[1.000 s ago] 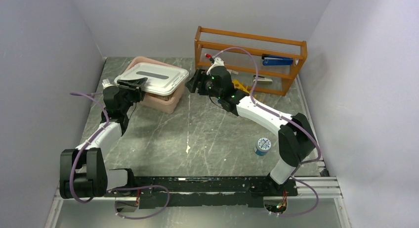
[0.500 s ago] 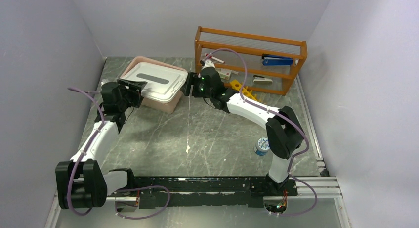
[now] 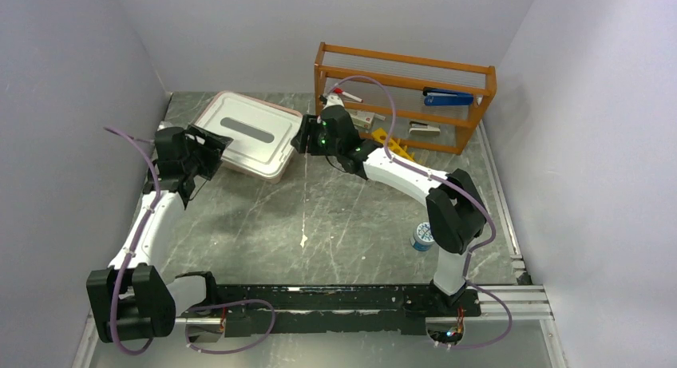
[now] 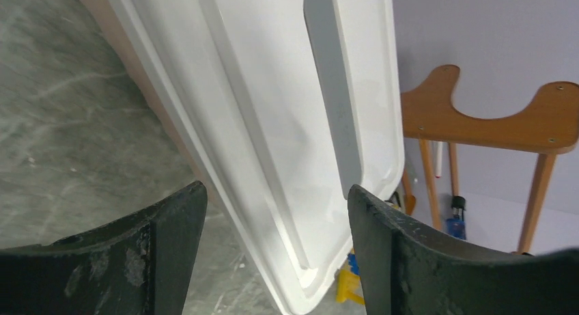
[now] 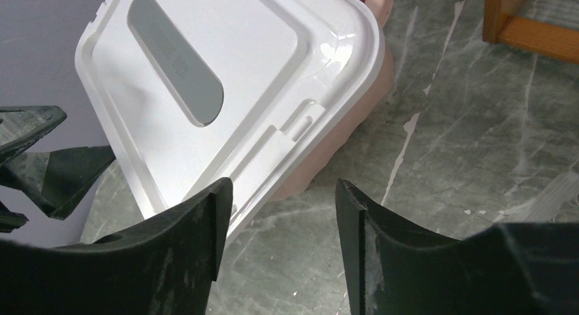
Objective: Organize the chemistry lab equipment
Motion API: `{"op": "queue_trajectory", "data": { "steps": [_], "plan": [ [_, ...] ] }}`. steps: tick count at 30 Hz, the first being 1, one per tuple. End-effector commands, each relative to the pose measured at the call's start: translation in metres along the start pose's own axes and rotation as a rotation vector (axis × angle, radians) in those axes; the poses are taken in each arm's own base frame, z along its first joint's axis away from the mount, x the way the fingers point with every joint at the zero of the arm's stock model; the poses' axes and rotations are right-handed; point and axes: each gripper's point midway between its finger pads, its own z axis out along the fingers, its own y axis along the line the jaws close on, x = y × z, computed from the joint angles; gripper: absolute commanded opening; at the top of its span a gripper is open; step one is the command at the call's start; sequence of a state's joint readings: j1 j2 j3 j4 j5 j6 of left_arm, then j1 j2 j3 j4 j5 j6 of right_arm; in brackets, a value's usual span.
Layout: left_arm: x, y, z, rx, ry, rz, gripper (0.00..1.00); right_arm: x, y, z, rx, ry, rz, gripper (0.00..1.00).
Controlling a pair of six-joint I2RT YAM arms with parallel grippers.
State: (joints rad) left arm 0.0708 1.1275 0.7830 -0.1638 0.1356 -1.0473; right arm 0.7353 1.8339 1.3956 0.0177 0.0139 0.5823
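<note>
A white lid (image 3: 247, 132) with a grey oval patch lies on the pink box (image 5: 351, 127) at the back left. My left gripper (image 3: 209, 151) is at the lid's left edge, open, and in its wrist view the lid (image 4: 273, 89) runs between the spread fingers without either one pressing on it. My right gripper (image 3: 299, 136) is open at the lid's right corner (image 5: 321, 89), with the lid's rim and some table showing between its fingers (image 5: 205, 240). The chemistry lab equipment is out of view; whatever the box holds is hidden under the lid.
An orange wooden rack (image 3: 403, 65) stands at the back right with a blue stapler (image 3: 447, 96) and a red-capped marker (image 3: 345, 92) on it. A yellow piece (image 3: 391, 140) lies before it. A small round blue-white pot (image 3: 425, 235) sits by the right arm.
The lid, held tilted above the box by my left gripper, now lies flat on it. That gripper has opened and drawn back left. My right gripper moved left to the lid's corner and narrowed slightly.
</note>
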Motion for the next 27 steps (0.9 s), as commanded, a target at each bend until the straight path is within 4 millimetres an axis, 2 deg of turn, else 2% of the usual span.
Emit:
{"op": "queue_trajectory", "data": {
  "steps": [1,9,12,15,17,23,27],
  "plan": [
    [-0.012,0.004,-0.004,-0.028,0.009,0.101,0.78,0.004,0.0,0.007,0.014,0.024,-0.013,0.55],
    [-0.008,0.012,0.002,-0.026,0.062,0.14,0.68,0.009,-0.004,0.02,0.029,0.047,-0.017,0.46],
    [-0.002,0.013,0.008,-0.008,0.105,0.145,0.58,0.011,-0.004,0.026,0.03,0.048,-0.015,0.42],
    [-0.001,0.005,0.011,0.037,0.126,0.154,0.41,0.007,-0.004,0.031,0.03,0.038,-0.014,0.37],
    [-0.003,0.002,0.012,0.051,0.121,0.16,0.37,0.006,-0.004,0.035,0.037,0.033,-0.019,0.35],
    [-0.009,-0.002,0.014,0.051,0.118,0.182,0.31,-0.004,-0.006,0.048,0.06,0.005,-0.034,0.3],
    [-0.008,-0.001,0.016,0.049,0.127,0.18,0.31,-0.012,-0.006,0.054,0.066,-0.013,-0.057,0.28]
  ]
}}
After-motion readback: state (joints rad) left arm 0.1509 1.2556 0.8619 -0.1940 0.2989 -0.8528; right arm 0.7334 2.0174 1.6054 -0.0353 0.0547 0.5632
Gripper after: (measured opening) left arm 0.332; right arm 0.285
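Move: The white lid lies on the pink box between the two hands: its middle is about 6 cm ahead of the left hand, 8 cm to its right and 3 cm lower, with the near rim below the open fingers. From the right hand that middle is some 12 cm left, 2 cm ahead and 3 cm down. The wooden rack's middle is roughly 28 cm right and 11 cm ahead of the right hand, at about its height. The left hand edges a little to its left, then sinks about 3 cm onto the lid's near rim while its fingers close by more than half and pinch it, the hand turning slightly clockwise, and at the end it rises 1.5 cm and eases forward. The right hand first drops some 2 cm so that its closing fingers straddle the rim at the lid's right end by the latch, then goes on closing round it and carries forward about 4 cm and left 2 cm, working that end along with the left hand. ##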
